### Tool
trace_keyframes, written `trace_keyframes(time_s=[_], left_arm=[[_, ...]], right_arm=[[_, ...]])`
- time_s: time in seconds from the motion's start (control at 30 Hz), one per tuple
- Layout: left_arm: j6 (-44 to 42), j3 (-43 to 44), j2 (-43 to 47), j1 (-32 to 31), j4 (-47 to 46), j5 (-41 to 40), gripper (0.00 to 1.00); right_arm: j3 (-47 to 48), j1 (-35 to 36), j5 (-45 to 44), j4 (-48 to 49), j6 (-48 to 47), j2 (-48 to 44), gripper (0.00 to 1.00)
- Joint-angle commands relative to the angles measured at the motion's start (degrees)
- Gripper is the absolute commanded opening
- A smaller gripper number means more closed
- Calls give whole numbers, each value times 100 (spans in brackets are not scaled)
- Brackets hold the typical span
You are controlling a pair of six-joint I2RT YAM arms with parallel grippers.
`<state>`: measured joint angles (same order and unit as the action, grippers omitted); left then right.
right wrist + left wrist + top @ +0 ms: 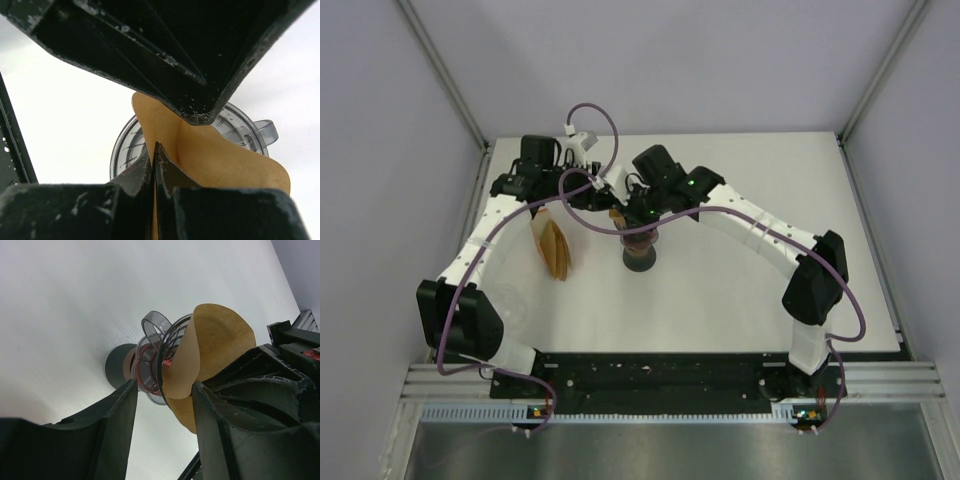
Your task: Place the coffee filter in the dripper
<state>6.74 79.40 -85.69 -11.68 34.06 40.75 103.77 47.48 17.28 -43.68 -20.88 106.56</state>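
A brown paper coffee filter [220,335] hangs partly opened over the rim of the clear plastic dripper [150,365], which stands on a dark round base. My right gripper [154,156] is shut on one edge of the filter [220,160], just above the dripper [240,125]. From the other side, my left gripper [165,390] is open. The filter's lower fold lies between its fingers and touches the right-hand finger [207,405]. In the top view both grippers [612,197] [628,216] meet over the dripper [640,252] at the table's middle.
A stack of spare brown filters [557,250] lies on the white table [740,290] just left of the dripper. Purple cables loop over both arms. Grey walls close the table's left, back and right sides.
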Motion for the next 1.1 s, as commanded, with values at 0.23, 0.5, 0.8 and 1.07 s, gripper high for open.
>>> trace_keyframes(time_s=[0.23,0.5,0.8,1.07], left_arm=[[-446,58,-79,-115,4,-437,30],[-507,50,-88,-141,-5,-472,20],[-613,32,8,-212,-23,-559,17],[-771,-152,184,-247,-128,-586,17]], right_arm=[[126,-81,302,387,199,-171,12],[390,-81,592,483,462,-478,45],[583,-204,680,527,734,-672,62],[496,-310,480,940,1340,-945,52]])
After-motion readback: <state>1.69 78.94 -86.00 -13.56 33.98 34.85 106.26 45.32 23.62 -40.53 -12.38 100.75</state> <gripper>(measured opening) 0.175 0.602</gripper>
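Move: The coffee filter, still pinched by the right hand, has its middle about 5 cm to the left hand's right, 3 cm back and 2 cm below. From the right hand it is some 3 cm below and 1 cm to the left, straight ahead counting as 0; the dripper's middle is about 1 cm ahead, 1 cm right and 6 cm below. The filter stack is level with the left hand, about 14 cm left and 20 cm below. Left fingers close on the filter's near edge; the right hand opens, letting go, then rises about 8 cm. ##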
